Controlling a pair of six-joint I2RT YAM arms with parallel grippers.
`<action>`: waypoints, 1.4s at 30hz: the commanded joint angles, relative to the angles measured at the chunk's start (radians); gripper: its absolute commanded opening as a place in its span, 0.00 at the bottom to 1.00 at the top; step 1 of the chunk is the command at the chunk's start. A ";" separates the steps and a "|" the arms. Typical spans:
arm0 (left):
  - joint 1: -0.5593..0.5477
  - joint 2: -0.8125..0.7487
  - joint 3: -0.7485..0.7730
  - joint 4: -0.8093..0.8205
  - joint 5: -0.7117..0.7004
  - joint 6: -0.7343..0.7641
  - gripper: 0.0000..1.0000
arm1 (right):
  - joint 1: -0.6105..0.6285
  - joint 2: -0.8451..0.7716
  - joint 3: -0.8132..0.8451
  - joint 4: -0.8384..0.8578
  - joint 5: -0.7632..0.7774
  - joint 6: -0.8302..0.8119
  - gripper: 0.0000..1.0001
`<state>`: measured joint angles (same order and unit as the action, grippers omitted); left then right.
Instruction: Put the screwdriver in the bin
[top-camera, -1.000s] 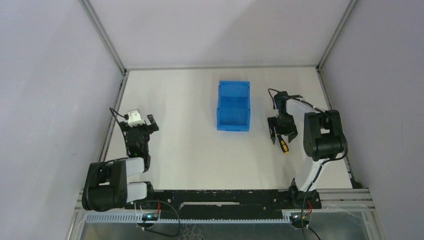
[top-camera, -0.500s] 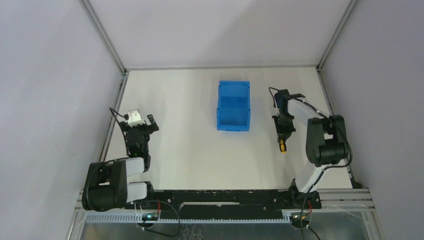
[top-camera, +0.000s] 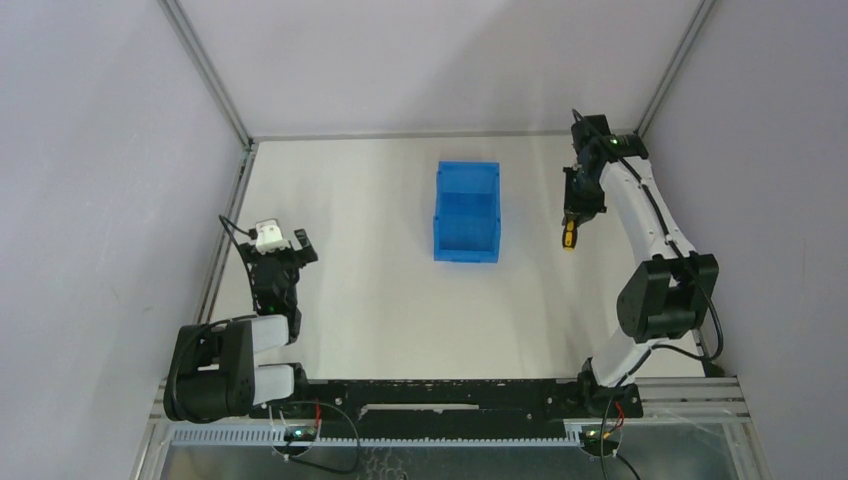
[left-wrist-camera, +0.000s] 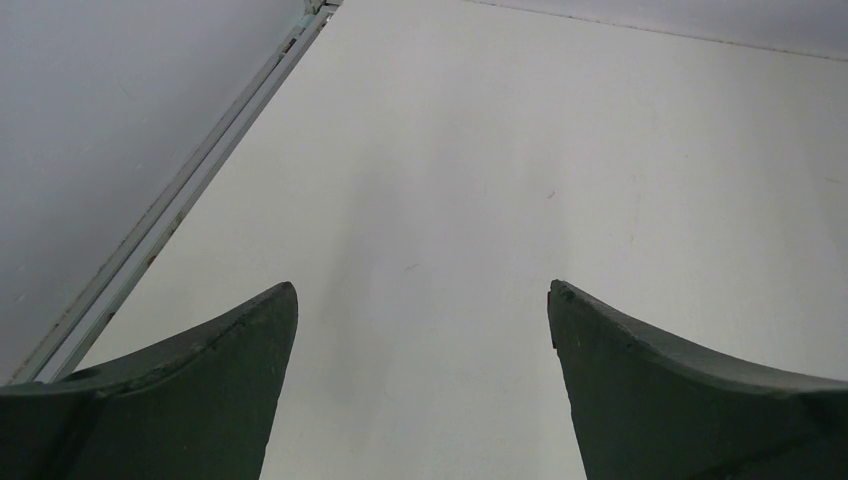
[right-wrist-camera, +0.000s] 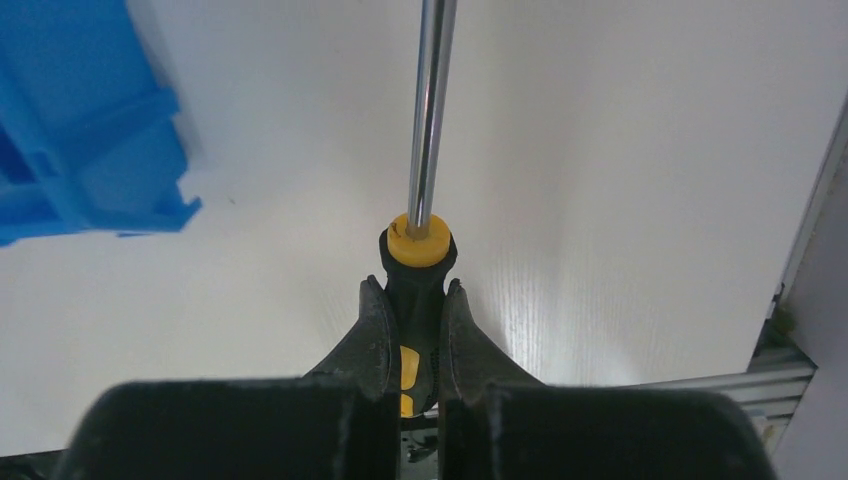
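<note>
The blue bin stands open and empty at the table's middle back; its corner shows at the upper left of the right wrist view as the bin. My right gripper hangs to the right of the bin, off the table, shut on the screwdriver. In the right wrist view the gripper clamps the yellow-and-black handle, and the screwdriver points its grey shaft away from the fingers. My left gripper rests open at the left side, and the wrist view shows this gripper with only bare table between its fingers.
Grey enclosure walls close in the table on three sides. A metal rail runs along the left edge and another rail along the right edge. The right arm's elbow stands near the front right.
My right gripper shut on the screwdriver, lifted it off the table and carried it toward the back, to the right of the bin. The left arm has not moved.
</note>
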<state>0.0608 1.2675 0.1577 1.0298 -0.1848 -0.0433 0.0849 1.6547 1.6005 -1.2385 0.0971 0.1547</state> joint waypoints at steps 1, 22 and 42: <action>-0.006 -0.010 0.034 0.024 -0.008 0.017 1.00 | 0.097 0.071 0.135 -0.040 -0.047 0.099 0.00; -0.006 -0.010 0.034 0.024 -0.008 0.017 1.00 | 0.439 0.523 0.458 0.110 -0.102 0.078 0.00; -0.006 -0.010 0.034 0.024 -0.008 0.017 1.00 | 0.455 0.498 0.310 0.309 0.052 0.133 0.45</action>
<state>0.0608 1.2675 0.1577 1.0298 -0.1848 -0.0433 0.5323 2.2501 1.9049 -0.9787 0.1188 0.2577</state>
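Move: The right fingers still hold the screwdriver by its handle, clear of the table, its shaft running forward so that its middle lies about 3 cm ahead of them and roughly level. The bin's middle is some 13 cm ahead and 22 cm to that hand's left, about 12 cm below. The idle left hand has the bin roughly 11 cm ahead and 40 cm to its right, some 7 cm lower. Sweeping left about 22 cm and some 7 cm forward, the right hand carries the screwdriver over the bin, turning about 20 degrees counter-clockwise as it goes. It then sinks roughly 14 cm down between the bin's walls, stops low inside, and the fingers open not quite halfway to let go of the handle. ##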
